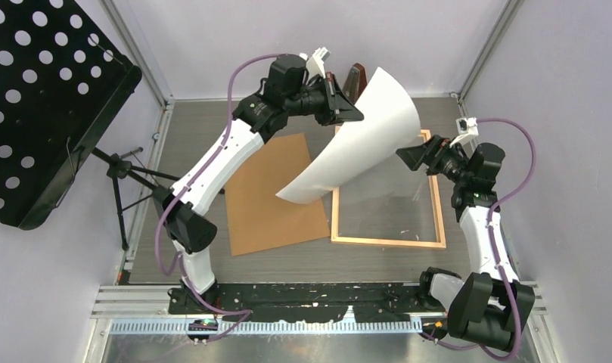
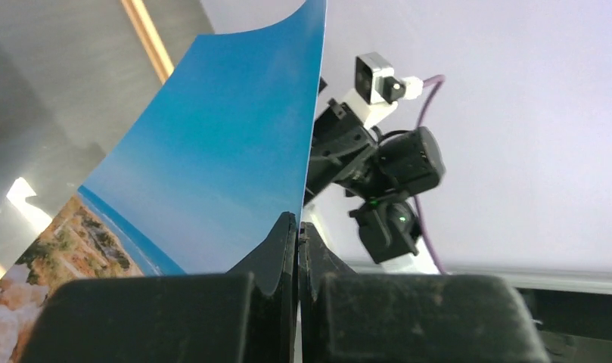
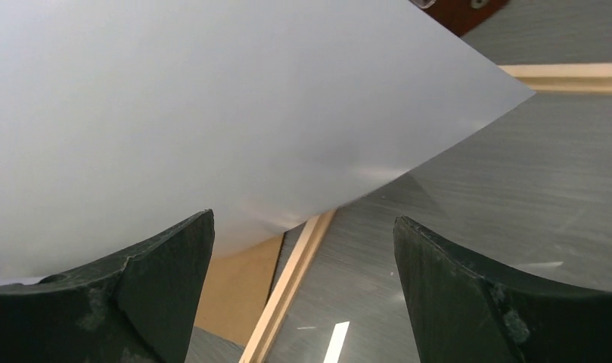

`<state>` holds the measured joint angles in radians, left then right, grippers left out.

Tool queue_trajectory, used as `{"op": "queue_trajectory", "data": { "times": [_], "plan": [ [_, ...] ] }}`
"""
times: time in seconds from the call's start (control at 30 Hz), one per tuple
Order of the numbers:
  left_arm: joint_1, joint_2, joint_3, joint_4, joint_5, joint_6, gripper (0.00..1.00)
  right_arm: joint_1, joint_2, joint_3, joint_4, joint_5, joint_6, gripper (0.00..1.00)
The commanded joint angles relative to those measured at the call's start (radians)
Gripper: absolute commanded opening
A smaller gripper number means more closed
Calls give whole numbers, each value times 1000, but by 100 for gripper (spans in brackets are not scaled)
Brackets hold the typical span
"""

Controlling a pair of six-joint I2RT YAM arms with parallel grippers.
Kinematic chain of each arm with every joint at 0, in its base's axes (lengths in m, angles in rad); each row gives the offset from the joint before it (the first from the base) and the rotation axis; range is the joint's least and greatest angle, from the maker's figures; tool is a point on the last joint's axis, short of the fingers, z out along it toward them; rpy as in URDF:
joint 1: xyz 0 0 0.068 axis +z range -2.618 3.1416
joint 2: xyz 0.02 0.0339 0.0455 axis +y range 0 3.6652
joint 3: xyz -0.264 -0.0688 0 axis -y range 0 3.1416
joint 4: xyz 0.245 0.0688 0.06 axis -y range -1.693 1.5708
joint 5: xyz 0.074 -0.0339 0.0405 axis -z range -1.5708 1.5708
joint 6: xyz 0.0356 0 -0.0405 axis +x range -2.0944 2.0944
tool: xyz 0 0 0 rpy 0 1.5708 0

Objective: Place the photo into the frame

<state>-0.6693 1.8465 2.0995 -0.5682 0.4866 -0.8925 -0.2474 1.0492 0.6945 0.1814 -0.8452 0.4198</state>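
Observation:
The photo hangs curled in the air over the back of the table, its plain white back up. My left gripper is shut on its far top edge. In the left wrist view the blue sky and rocky shore of the photo show, with the edge pinched in my left gripper. The light wood frame lies flat at the right, partly under the photo's lower end. My right gripper stands open just right of the photo. From the right wrist, the photo hangs ahead of my right gripper, above the frame.
A brown backing board lies flat left of the frame, also seen as the backing board in the right wrist view. A glossy clear sheet reflects light inside the frame. A black perforated stand on a tripod is at the far left.

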Motion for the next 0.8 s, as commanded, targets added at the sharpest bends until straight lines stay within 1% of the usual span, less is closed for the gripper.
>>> {"op": "queue_trajectory", "data": {
  "times": [0.0,0.17,0.37,0.77],
  "plan": [
    [45,2,-120,247,161,-264,0,-57,-51,52,-71,18,-18,94],
    [110,46,-246,291,157,-330,0,-82,-53,54,-78,31,-12,94],
    [167,120,-325,288,115,-316,0,-90,-58,60,-108,43,-34,94],
    [247,245,-243,141,-27,-197,0,-91,-48,57,-136,70,-54,94]
  ]
}}
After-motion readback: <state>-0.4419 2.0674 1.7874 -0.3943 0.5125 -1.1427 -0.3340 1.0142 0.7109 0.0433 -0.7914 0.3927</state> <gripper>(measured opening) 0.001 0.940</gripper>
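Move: About 15 cm to the left hand's right and 3 cm farther out lies the middle of the wooden frame, some 39 cm below the hand, which already holds the photo. The brown board is 19 cm to that hand's left, roughly level with it; the metronome stands 29 cm ahead, 6 cm right. From the open, empty right hand, the frame's middle is about 3 cm ahead, straight in line sideways, 24 cm down. Lowering the photo from high over the frame, the left hand sinks some 20 cm while going forward and drifting left, towards the frame's far left corner. Its closed fingers keep their pinch as the wrist rolls its forward side down about 30 degrees and turns partly counter-clockwise. The right hand, open throughout, eases about 3 cm right, clear of the photo. ##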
